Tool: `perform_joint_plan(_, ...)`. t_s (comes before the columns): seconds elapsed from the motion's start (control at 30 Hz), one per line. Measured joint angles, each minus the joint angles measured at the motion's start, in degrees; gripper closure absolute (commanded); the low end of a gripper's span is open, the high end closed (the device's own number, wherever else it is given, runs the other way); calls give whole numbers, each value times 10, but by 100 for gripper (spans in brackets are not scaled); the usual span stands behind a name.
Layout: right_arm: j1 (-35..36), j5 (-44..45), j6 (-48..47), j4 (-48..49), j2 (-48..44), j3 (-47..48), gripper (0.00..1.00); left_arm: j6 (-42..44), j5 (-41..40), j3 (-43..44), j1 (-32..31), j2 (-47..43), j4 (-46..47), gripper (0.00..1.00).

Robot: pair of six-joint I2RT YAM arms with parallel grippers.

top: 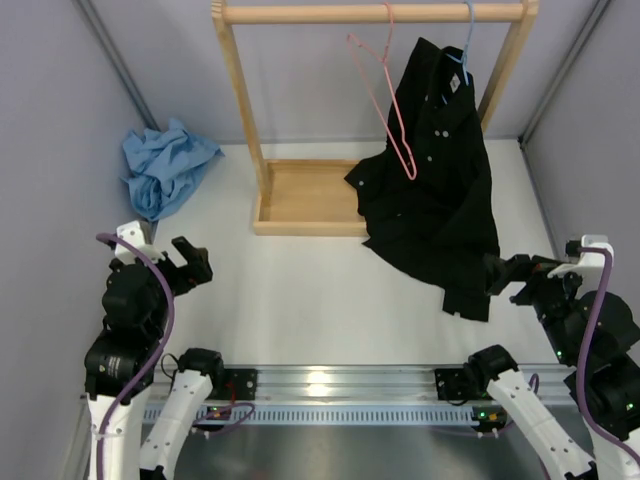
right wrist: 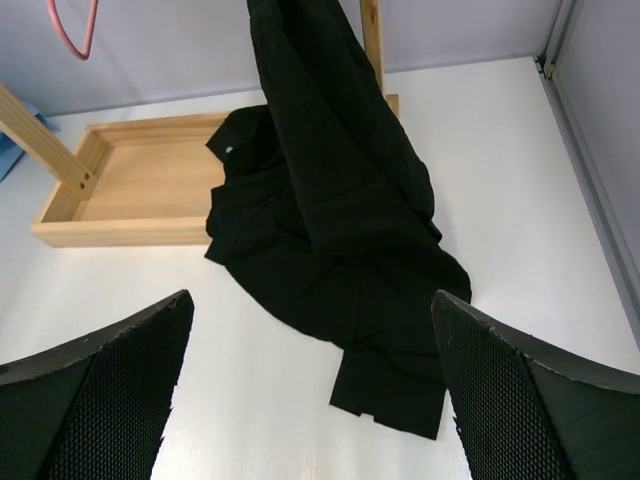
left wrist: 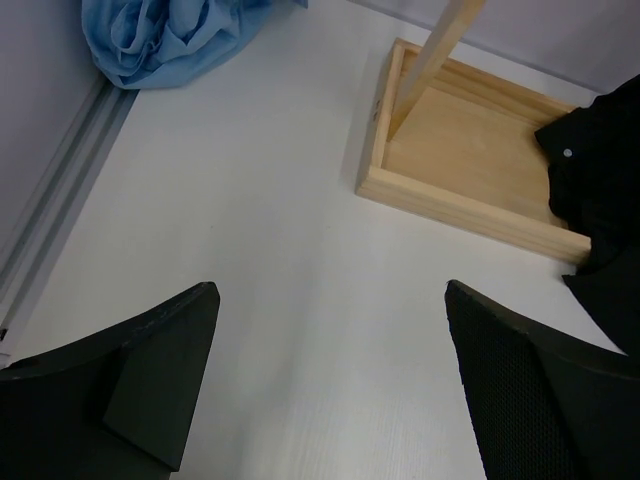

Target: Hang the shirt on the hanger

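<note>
The light blue shirt [top: 165, 165] lies crumpled on the table at the far left, by the wall; it also shows at the top left of the left wrist view [left wrist: 165, 35]. The pink wire hanger [top: 385, 95] hangs empty from the wooden rail [top: 370, 13], left of the black shirt; its lower loop shows in the right wrist view [right wrist: 72, 28]. My left gripper [top: 190, 262] is open and empty, above bare table in front of the blue shirt. My right gripper [top: 503, 275] is open and empty, near the black shirt's lower hem.
A black shirt [top: 440, 195] hangs on a pale blue hanger [top: 466, 45] from the rail and drapes over the wooden base tray [top: 300, 200] and the table. Wooden uprights [top: 240, 100] stand at the rack's ends. Grey walls close in left, right and back.
</note>
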Motion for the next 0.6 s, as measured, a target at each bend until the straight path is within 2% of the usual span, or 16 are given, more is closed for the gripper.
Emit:
perform_joint_plan(0.2, 0, -8, 0, 6, -14, -7, 0, -19, -16, 0, 0, 2, 0, 2)
perform_joint_plan(0.37, 0, -71, 3, 35, -42, -47, 0, -71, -22, -6, 0, 40, 19, 2)
perform_joint_plan(0.47, 0, -108, 15, 56, -50, -74, 0, -107, -27, -12, 0, 125, 55, 2)
perform_joint_plan(0.6, 1, -144, 31, 76, -50, -92, 1, -127, -58, 16, 11, 318, 112, 2)
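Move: The blue shirt lies crumpled on the table, roughly 43 cm ahead of the left hand, 16 cm to its left and 27 cm lower. The near-left corner of the rack's tray is about 25 cm ahead of that hand, 6 cm to its right and 29 cm below. From the right hand the blue shirt is some 46 cm ahead, 75 cm left and 29 cm below; the hanging black shirt is about 34 cm ahead, 5 cm left and 15 cm below. Towards the blue shirt in the back left corner, the wide-open left hand starts slowly, then lunges about 12 cm forward while sinking some 7 cm, tipping its fingers down and turning left. The right hand, also open and empty, swings about 5 cm left in front of the black shirt and sinks slightly, turning counter-clockwise some 15 degrees. ##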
